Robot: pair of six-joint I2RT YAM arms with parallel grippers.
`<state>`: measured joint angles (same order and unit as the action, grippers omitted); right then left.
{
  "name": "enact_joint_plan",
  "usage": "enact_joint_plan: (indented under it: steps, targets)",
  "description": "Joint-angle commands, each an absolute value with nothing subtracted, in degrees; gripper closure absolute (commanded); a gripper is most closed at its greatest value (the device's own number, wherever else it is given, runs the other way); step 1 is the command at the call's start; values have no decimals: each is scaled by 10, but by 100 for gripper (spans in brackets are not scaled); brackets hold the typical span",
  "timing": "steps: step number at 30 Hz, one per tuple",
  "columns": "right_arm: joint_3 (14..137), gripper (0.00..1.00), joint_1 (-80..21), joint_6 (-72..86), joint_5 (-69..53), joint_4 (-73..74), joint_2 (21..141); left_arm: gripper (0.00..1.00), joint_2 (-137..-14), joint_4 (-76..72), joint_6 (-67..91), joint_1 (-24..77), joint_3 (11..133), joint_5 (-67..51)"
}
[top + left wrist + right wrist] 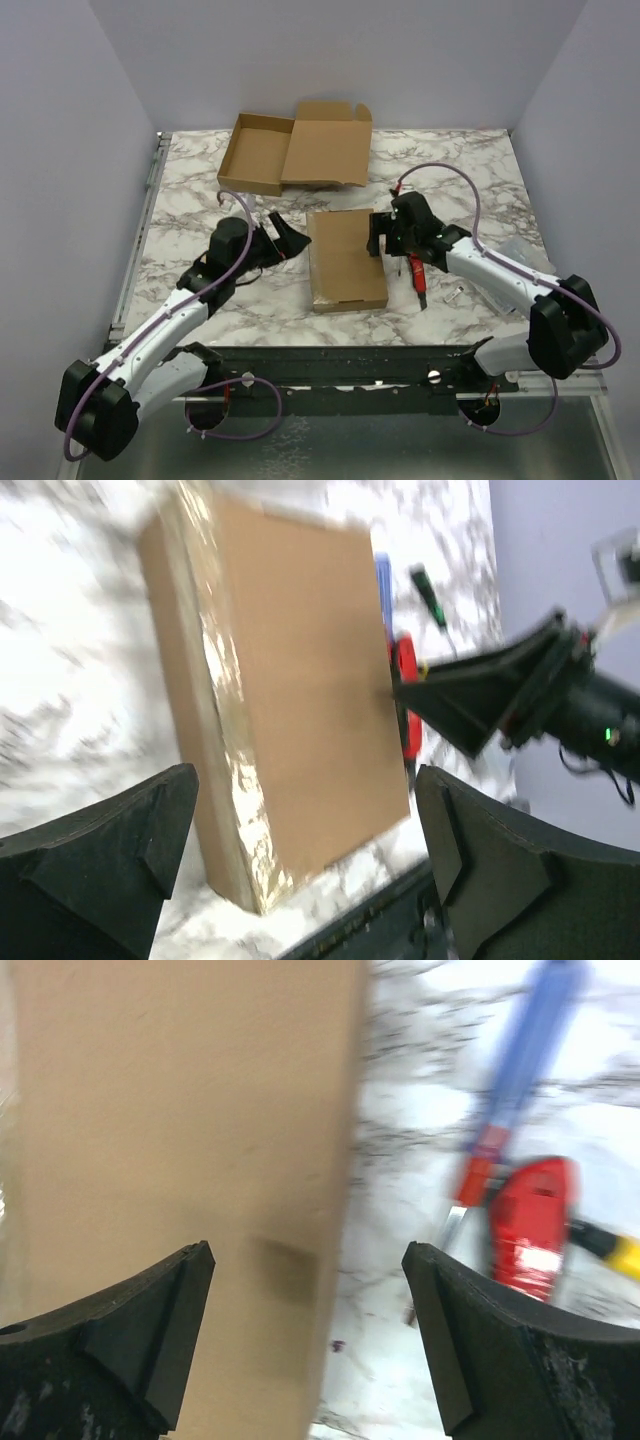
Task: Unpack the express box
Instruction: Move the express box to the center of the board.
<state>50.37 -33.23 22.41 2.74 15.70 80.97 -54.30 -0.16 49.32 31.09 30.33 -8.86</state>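
Note:
The express box (346, 260) is a shut brown cardboard box lying flat mid-table. Shiny clear tape (225, 710) runs along its long side edge. My left gripper (285, 238) hovers just left of the box, open and empty; in its wrist view the box (290, 690) lies ahead of the open gripper (305, 850). My right gripper (380, 235) is at the box's right edge, open, holding nothing. In the right wrist view that gripper (310, 1310) straddles the edge of the box (180, 1130), one finger over cardboard, the other over the table.
An opened, empty cardboard box (295, 148) lies at the back. A red cutter (415, 270) and a blue-handled tool (530, 1050) lie right of the express box, under the right arm. A small pale item (455, 294) sits near the front right.

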Motion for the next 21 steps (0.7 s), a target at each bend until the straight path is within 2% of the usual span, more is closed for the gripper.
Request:
enact_joint_plan:
  steps: [1, 5, 10, 13, 17, 21]
  targets:
    - [546, 10, -303, 262, 229, 272, 752, 2, -525, 140, 391, 243, 406, -27]
    - [539, 12, -277, 332, 323, 365, 743, 1, -550, 142, 323, 210, 492, -36]
    - [515, 21, -276, 318, 274, 372, 763, 1, -627, 116, 270, 209, 602, -77]
    - [511, 31, -276, 295, 230, 344, 788, 1, -676, 100, 251, 209, 642, -121]
    - [513, 33, -276, 281, 196, 313, 835, 1, -723, 88, 219, 210, 656, -179]
    - [515, 34, -276, 279, 191, 305, 879, 1, -725, 54, 186, 210, 612, -214]
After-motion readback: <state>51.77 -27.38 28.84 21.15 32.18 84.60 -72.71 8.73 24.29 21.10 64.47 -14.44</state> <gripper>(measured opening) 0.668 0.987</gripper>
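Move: The red utility knife lies about 12 cm to the right hand's right, 7 cm back and 8 cm below. The blue screwdriver is some 8 cm right and 3 cm ahead of that hand; the express box's middle is 8 cm left and 3 cm back. From the left hand, the box is about 15 cm right, 4 cm back and 11 cm lower, the knife roughly 35 cm right and 9 cm back, and the open carton some 28 cm straight ahead. The express box is left alone and the red knife approached: the right hand swings about 11 cm right off the box's right side, rising a little then sinking over the knife, turning some 20 degrees clockwise as its fingers narrow to about two-thirds open. The left hand, still open, pulls up and forward away from the box, its fingers tilting upward, and eases slightly down at the end. ##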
